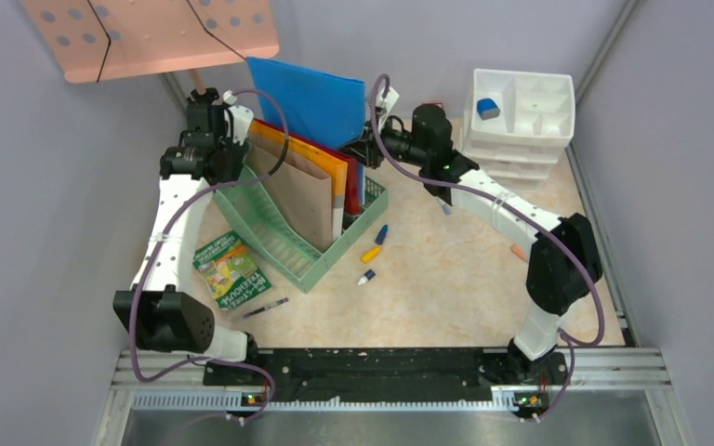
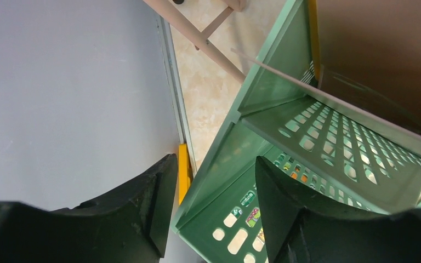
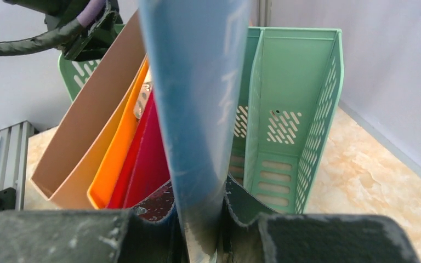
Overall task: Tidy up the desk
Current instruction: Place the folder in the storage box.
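Note:
On the beige desk (image 1: 446, 279) stands a green file rack (image 1: 288, 246) holding brown (image 1: 302, 190), orange and red folders. My right gripper (image 1: 364, 149) is shut on a blue folder (image 1: 307, 98), held upright above the rack's right end. In the right wrist view the blue folder (image 3: 203, 109) runs up from between the pads of the right gripper (image 3: 200, 203), beside an empty slot of the rack (image 3: 290, 109). My left gripper (image 2: 215, 159) is open astride the rack's back-left corner wall (image 2: 219, 164), one finger (image 2: 285, 219) inside and one (image 2: 153, 203) outside.
A white drawer unit (image 1: 521, 121) with a blue block (image 1: 488, 108) stands back right. Three markers (image 1: 371, 254), a green booklet (image 1: 231, 270), a black pen (image 1: 266, 308) and an orange piece (image 1: 518, 252) lie on the desk. A pink perforated plate (image 1: 149, 32) overhangs back left. Grey walls enclose everything.

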`<action>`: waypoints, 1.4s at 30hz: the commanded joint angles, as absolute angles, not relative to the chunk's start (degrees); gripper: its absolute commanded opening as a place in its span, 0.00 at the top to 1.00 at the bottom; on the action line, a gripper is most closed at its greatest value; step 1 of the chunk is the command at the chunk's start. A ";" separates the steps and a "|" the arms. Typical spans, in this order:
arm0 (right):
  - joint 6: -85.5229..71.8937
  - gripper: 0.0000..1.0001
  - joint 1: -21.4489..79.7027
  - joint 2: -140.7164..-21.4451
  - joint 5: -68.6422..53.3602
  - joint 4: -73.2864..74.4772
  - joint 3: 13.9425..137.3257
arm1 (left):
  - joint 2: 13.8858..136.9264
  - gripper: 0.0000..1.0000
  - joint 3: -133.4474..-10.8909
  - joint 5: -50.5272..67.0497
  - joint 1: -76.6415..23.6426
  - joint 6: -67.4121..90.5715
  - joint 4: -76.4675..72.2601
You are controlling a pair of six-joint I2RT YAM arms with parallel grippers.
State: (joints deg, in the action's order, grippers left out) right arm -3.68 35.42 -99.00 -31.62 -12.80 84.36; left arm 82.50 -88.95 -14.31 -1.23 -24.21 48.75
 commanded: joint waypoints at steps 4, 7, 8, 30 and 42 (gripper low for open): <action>-5.17 1.00 36.60 -101.70 -31.08 -23.46 82.32 | 81.29 0.42 -90.79 -12.36 -1.02 -24.43 49.80; -4.21 1.00 37.14 -102.50 -30.21 -24.85 81.00 | 80.99 0.42 -90.15 -12.11 -1.00 -24.41 49.68; -4.13 1.00 37.22 -102.72 -29.95 -25.84 80.35 | 80.96 0.43 -90.10 -12.01 -0.99 -24.43 49.66; -3.56 1.00 38.10 -106.75 -30.35 -29.65 79.35 | 80.64 0.45 -89.78 -11.41 -1.00 -24.61 50.44; 1.85 1.00 39.73 -103.51 -26.05 -30.90 68.69 | 80.46 0.45 -90.00 -10.03 -1.02 -24.52 50.54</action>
State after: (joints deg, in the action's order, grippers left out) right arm -0.01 38.09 -106.30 -26.48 -31.55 70.81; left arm 82.26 -88.99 -12.64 -1.10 -24.62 50.17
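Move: The right hand, fingers pointing left and slightly forward, holds the near right-hand edge of the blue folder. The slot for it in the green storage box lies about 13 cm left, 5 cm ahead and 16 cm below. The red folder stands some 12 cm left and 2 cm ahead, the orange folder about 16 cm left and 1 cm back, both middles roughly 14 cm lower. From the left hand the slot is about 30 cm right, 5 cm ahead and 11 cm lower. Downward goes the right hand, roughly 10 cm in all, lowering the blue folder into the storage box behind the red folder. It sinks about 6 cm quickly, nearly stalls while creeping slightly left and forward, then drops on again. Its fingers keep their pinch on the folder's edge and the wrist hardly turns. ##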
